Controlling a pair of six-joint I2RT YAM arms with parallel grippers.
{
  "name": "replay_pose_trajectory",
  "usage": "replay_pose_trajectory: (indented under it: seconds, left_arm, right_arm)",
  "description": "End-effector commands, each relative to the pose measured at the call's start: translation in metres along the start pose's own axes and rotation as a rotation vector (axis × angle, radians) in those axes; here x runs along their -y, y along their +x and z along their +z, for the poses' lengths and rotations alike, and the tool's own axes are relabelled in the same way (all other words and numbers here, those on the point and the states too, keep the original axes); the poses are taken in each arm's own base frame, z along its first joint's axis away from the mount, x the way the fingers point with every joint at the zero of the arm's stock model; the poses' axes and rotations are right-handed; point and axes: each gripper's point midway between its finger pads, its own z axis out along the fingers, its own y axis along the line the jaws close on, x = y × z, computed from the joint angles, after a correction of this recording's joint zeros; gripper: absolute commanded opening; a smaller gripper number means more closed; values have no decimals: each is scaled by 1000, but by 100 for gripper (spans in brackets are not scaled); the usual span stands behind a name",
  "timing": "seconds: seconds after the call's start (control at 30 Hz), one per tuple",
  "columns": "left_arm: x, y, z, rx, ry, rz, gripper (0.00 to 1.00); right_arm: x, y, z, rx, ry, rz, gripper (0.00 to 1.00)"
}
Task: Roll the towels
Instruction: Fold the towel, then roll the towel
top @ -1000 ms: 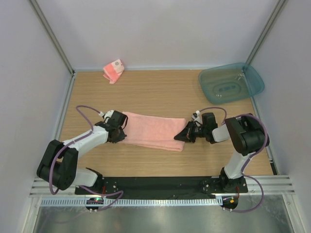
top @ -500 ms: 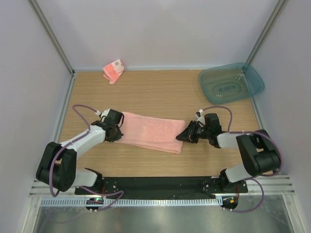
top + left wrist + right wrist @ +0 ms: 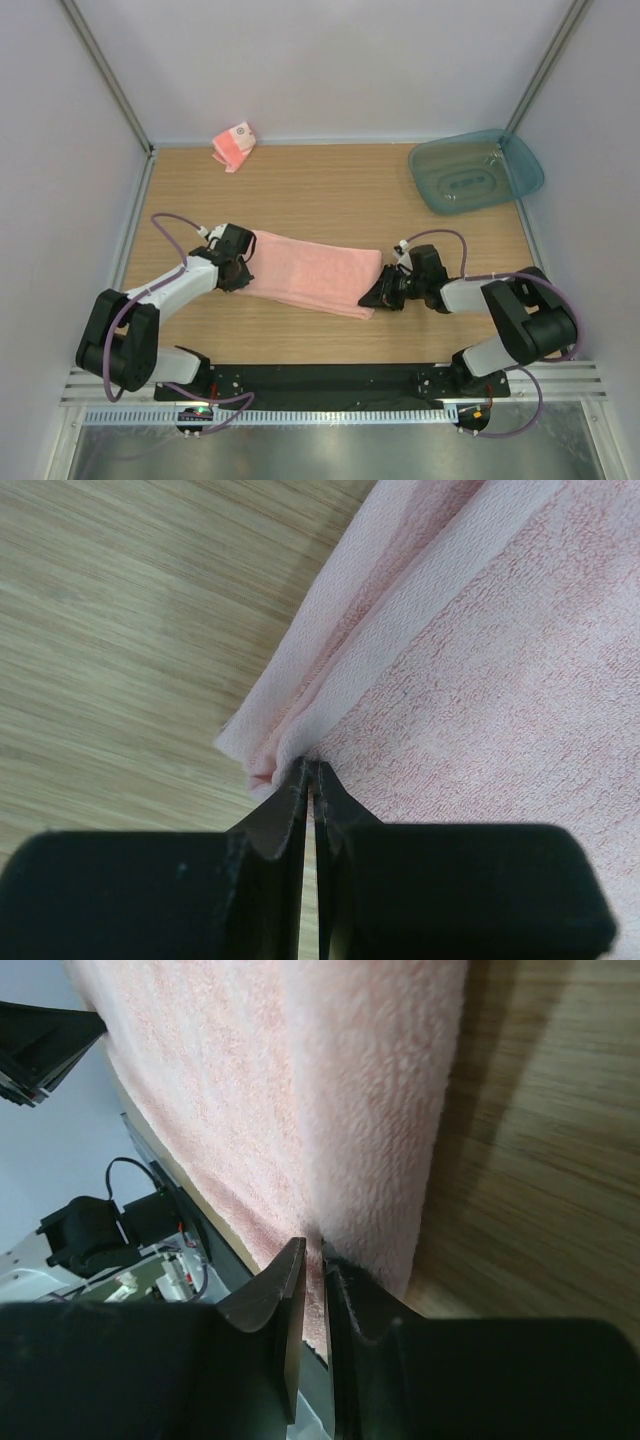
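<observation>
The larger plain pink towel (image 3: 312,270) lies as a long folded strip across the middle of the wooden table. My left gripper (image 3: 243,270) is at its left end. In the left wrist view it (image 3: 310,765) is shut on a bunched corner of the towel (image 3: 480,660). My right gripper (image 3: 372,297) is low at the strip's right end. In the right wrist view it (image 3: 314,1245) has its jaws a narrow slit apart, tips against the towel's (image 3: 300,1090) near edge. The smaller striped towel (image 3: 233,146) sits crumpled at the back left by the wall.
A teal plastic tray (image 3: 440,165) stands at the back right corner. Walls close in the table on three sides. The black base rail (image 3: 320,380) of the arms runs along the near edge.
The right gripper has slid toward the near edge, taking the towel's right end with it, and its jaws have parted slightly. The left gripper has stayed shut and barely moved.
</observation>
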Motion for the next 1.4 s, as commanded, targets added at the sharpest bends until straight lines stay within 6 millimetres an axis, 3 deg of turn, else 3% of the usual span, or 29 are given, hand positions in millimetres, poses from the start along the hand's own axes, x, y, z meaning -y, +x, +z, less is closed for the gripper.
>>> replay_pose_trajectory:
  seconds: [0.0, 0.13, 0.3, 0.4, 0.5, 0.53, 0.6, 0.67, 0.7, 0.77, 0.8, 0.87, 0.97, 1.13, 1.23, 1.37]
  left_arm:
    - [-6, -12, -1, 37, -39, 4, 5]
    - [-8, -14, -2, 42, -50, 9, 5]
    - [-11, -17, -7, 52, -65, 14, 6]
    - [-10, -32, -19, 91, -68, 2, 17]
    - [-4, -50, -39, 142, -48, 2, 31]
    - [-2, -55, -46, 160, -43, 6, 32]
    - [4, -67, -64, 207, -46, 27, 36]
    - [9, -73, -78, 256, -66, 65, 37]
    - [30, -74, -93, 290, -20, 111, 38]
    - [48, -73, -111, 354, -7, 182, 39]
    - [75, -61, -125, 381, 50, 254, 40]
    - [99, -48, -136, 403, 91, 311, 43]
    - [149, -12, -151, 438, 167, 442, 51]
    - [219, 52, -152, 440, 225, 625, 64]
    - [243, 67, -158, 440, 257, 664, 69]
    - [263, 65, -179, 451, 376, 685, 75]
  right_arm:
    - [30, 14, 8, -20, 61, 51, 20]
    - [38, 19, 9, -23, 78, 69, 20]
    - [18, 10, -2, -15, 75, 28, 20]
    - [-23, -14, -20, 49, 35, -69, 24]
    - [-39, -21, -36, 70, 63, -101, 29]
    - [-59, -36, -47, 133, 52, -163, 31]
    - [-59, -45, -60, 180, 128, -177, 37]
    - [-76, -64, -81, 271, 165, -235, 39]
    - [-67, -65, -90, 289, 242, -216, 43]
    - [-67, -94, -120, 456, 373, -220, 44]
    - [-60, -95, -131, 481, 435, -199, 45]
    - [-58, -115, -163, 642, 543, -167, 46]
    - [-56, -127, -193, 757, 639, -133, 61]
    - [-59, -132, -215, 810, 708, -138, 69]
    - [-63, -130, -219, 830, 675, -164, 71]
    - [-69, -128, -217, 848, 611, -186, 73]
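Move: The towel lies flat between the hands, near its left end under the closed left fingers. The middle of its right edge is about 28 cm to the left hand's right, 1 cm ahead and 1 cm lower. From the right hand, this edge lies some 3 cm right, 4 cm ahead and 2 cm lower; the green box is about 26 cm right and 30 cm ahead. The small folded towel is some 33 cm ahead of the left hand and 2 cm left. The towel's near edge gets a last brief settling down of the right fingertips by its right corner, while the left fingers stay on its left end. Then both lift off: the right withdraws up, right and somewhat forward, fingers swinging down and opening wide; the left arcs about 27 cm right over the towel to above its right end, rising, then sinking, opening and turning some 40 degrees clockwise. ##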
